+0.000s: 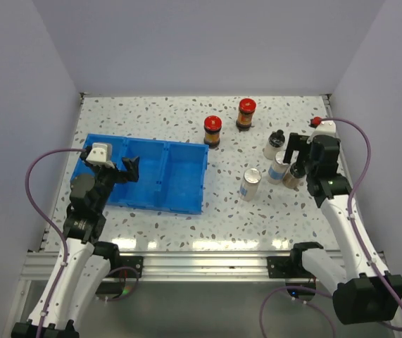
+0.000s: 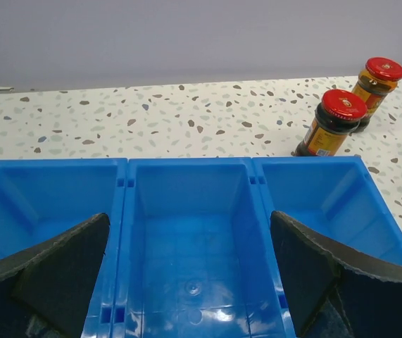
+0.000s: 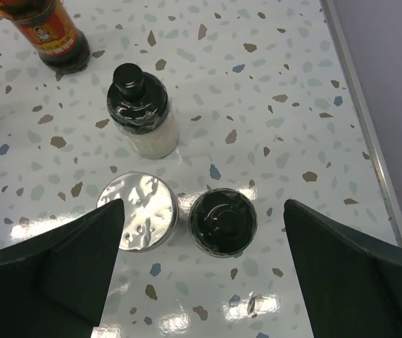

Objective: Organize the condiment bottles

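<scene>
Two dark jars with red lids (image 1: 212,131) (image 1: 246,113) stand right of the blue tray (image 1: 160,206); the left wrist view shows them (image 2: 334,121) (image 2: 375,82) beyond its far rim (image 2: 186,163). A silver-topped shaker (image 1: 250,184) stands alone. Under my open right gripper (image 1: 293,159) (image 3: 203,202) stand another shaker (image 3: 139,210) and a black-capped bottle (image 3: 222,220), both between the fingers and untouched. A second black-capped bottle (image 3: 141,111) (image 1: 275,144) stands just beyond. My open left gripper (image 1: 130,171) (image 2: 189,215) hovers over the tray's middle compartment, holding nothing.
All three tray compartments show nothing inside. The table's right edge (image 3: 359,105) runs close to the bottle cluster. White walls close in the table on three sides. Purple cables loop off both arms.
</scene>
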`<state>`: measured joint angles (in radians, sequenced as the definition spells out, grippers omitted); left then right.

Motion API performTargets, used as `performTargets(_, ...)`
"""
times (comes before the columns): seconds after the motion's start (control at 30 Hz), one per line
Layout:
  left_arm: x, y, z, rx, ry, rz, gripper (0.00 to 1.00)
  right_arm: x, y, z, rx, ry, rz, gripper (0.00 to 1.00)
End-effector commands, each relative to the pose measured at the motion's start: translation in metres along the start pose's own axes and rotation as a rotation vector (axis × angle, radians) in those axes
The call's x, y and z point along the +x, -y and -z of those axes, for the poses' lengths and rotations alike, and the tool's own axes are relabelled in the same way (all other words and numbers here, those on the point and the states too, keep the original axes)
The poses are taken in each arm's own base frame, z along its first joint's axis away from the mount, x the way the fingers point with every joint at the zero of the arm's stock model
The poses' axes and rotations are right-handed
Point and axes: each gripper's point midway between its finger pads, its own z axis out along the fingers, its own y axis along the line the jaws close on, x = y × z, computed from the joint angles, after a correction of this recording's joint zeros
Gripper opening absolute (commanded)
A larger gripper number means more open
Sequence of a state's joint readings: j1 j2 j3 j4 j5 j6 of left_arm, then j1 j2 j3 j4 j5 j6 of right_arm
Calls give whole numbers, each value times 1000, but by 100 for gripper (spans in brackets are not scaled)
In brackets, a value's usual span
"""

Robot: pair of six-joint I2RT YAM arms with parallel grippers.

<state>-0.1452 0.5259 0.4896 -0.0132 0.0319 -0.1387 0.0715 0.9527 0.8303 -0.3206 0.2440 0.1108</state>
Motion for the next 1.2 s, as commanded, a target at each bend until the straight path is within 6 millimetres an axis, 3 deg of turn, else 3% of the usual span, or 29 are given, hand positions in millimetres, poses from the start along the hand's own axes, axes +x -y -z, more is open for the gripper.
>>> performTargets(0.0, -31, 11, -1, 47, 87, 28, 100, -36, -5, 10, -34, 126, -26, 99)
performTargets(0.13, -32, 34, -11, 164, 32, 100, 100, -38, -39, 22, -276, 172, 181, 99)
performTargets(0.17, -33, 39, -13, 189, 10, 117, 100, -30, -50, 27, -357, 166, 249, 98)
performTargets(0.2, -26, 48, -21, 232, -47, 134, 100, -25, -80, 47, -564, 204, 337, 98)
performTargets(0.23, -43, 54, -24, 256, -40, 159, 100, -18, -86, 52, -633, 238, 474, 99)
performTargets(0.27, -39, 61, -26, 288, -93, 174, 100, -4, -90, 56, -682, 225, 500, 99)
performTargets(0.3, -31, 64, -35, 299, -145, 189, 100, -2, -90, 59, -683, 230, 499, 99)
performTargets(0.37, -55, 74, -46, 327, -143, 204, 100, 6, -86, 59, -679, 193, 531, 99)
performTargets(0.4, -41, 85, -57, 345, -217, 211, 100, 9, -84, 56, -672, 169, 534, 98)
performTargets(0.43, -62, 95, -64, 360, -195, 198, 100, 11, -83, 54, -670, 153, 540, 99)
performTargets(0.47, -63, 96, -74, 322, -208, 186, 100, 12, -84, 58, -691, 125, 554, 99)
performTargets(0.5, -46, 117, -87, 342, -277, 165, 100, 13, -86, 59, -709, 108, 561, 99)
performTargets(0.53, -60, 127, -94, 338, -277, 140, 100, 16, -88, 58, -724, 84, 559, 99)
performTargets(0.57, -56, 139, -101, 328, -297, 119, 100, 15, -89, 59, -728, 69, 537, 99)
performTargets(0.6, -32, 144, -115, 307, -378, 105, 100, 18, -89, 59, -734, 56, 536, 99)
performTargets(0.63, -45, 153, -125, 309, -362, 99, 99, 19, -90, 58, -738, 49, 537, 99)
performTargets(0.67, -40, 164, -130, 297, -380, 78, 99, 19, -89, 58, -730, 52, 538, 99)
performTargets(0.7, -12, 168, -142, 275, -463, 44, 99, 18, -88, 58, -723, 55, 536, 98)
performTargets(0.73, -25, 176, -152, 269, -445, 35, 99, 18, -87, 57, -716, 57, 537, 99)
performTargets(0.77, -19, 184, -157, 242, -461, 5, 99, 17, -84, 56, -699, 58, 537, 99)
performTargets(0.8, 10, 187, -167, 218, -539, -29, 99, 17, -84, 56, -696, 57, 537, 99)
performTargets(0.83, -2, 196, -177, 216, -516, -36, 99, 15, -84, 56, -690, 60, 535, 99)
performTargets(0.87, 3, 199, -183, 190, -527, -59, 99, 15, -83, 55, -686, 58, 534, 99)
performTargets(0.9, 30, 200, -192, 169, -589, -97, 99, 15, -83, 55, -684, 61, 532, 99)
performTargets(0.93, 20, 205, -202, 165, -566, -96, 98, 15, -83, 55, -685, 60, 532, 99)
performTargets(1.0, 44, 205, -217, 139, -615, -130, 98, 14, -83, 56, -684, 66, 532, 98)
performTargets(1.03, 35, 210, -225, 142, -592, -126, 97, 15, -83, 57, -687, 66, 533, 99)
performTargets(1.1, 56, 211, -235, 129, -630, -148, 97, 14, -83, 56, -686, 68, 534, 99)
performTargets(1.17, 49, 217, -245, 134, -612, -143, 97, 14, -83, 56, -684, 69, 535, 99)
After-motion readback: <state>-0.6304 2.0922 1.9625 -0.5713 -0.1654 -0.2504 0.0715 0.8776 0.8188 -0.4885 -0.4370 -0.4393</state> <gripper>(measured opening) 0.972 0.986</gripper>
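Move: The near red-lid bottle stands about 20 cm ahead of the left hand, 29 right and 17 below, with the far red-lid bottle 27 ahead and 38 right. The tray's right compartment is 8 ahead and 16 right. From the right hand, the separate silver-lid can is 14 left, 4 back and 16 below; a second can is 4 left and 2 ahead, and a dark-lid jar 3 right and 1 ahead. Open left hand arcs 27 cm right, 19 forward, tipping down towards near red-lid bottle; right swings 9 left. ##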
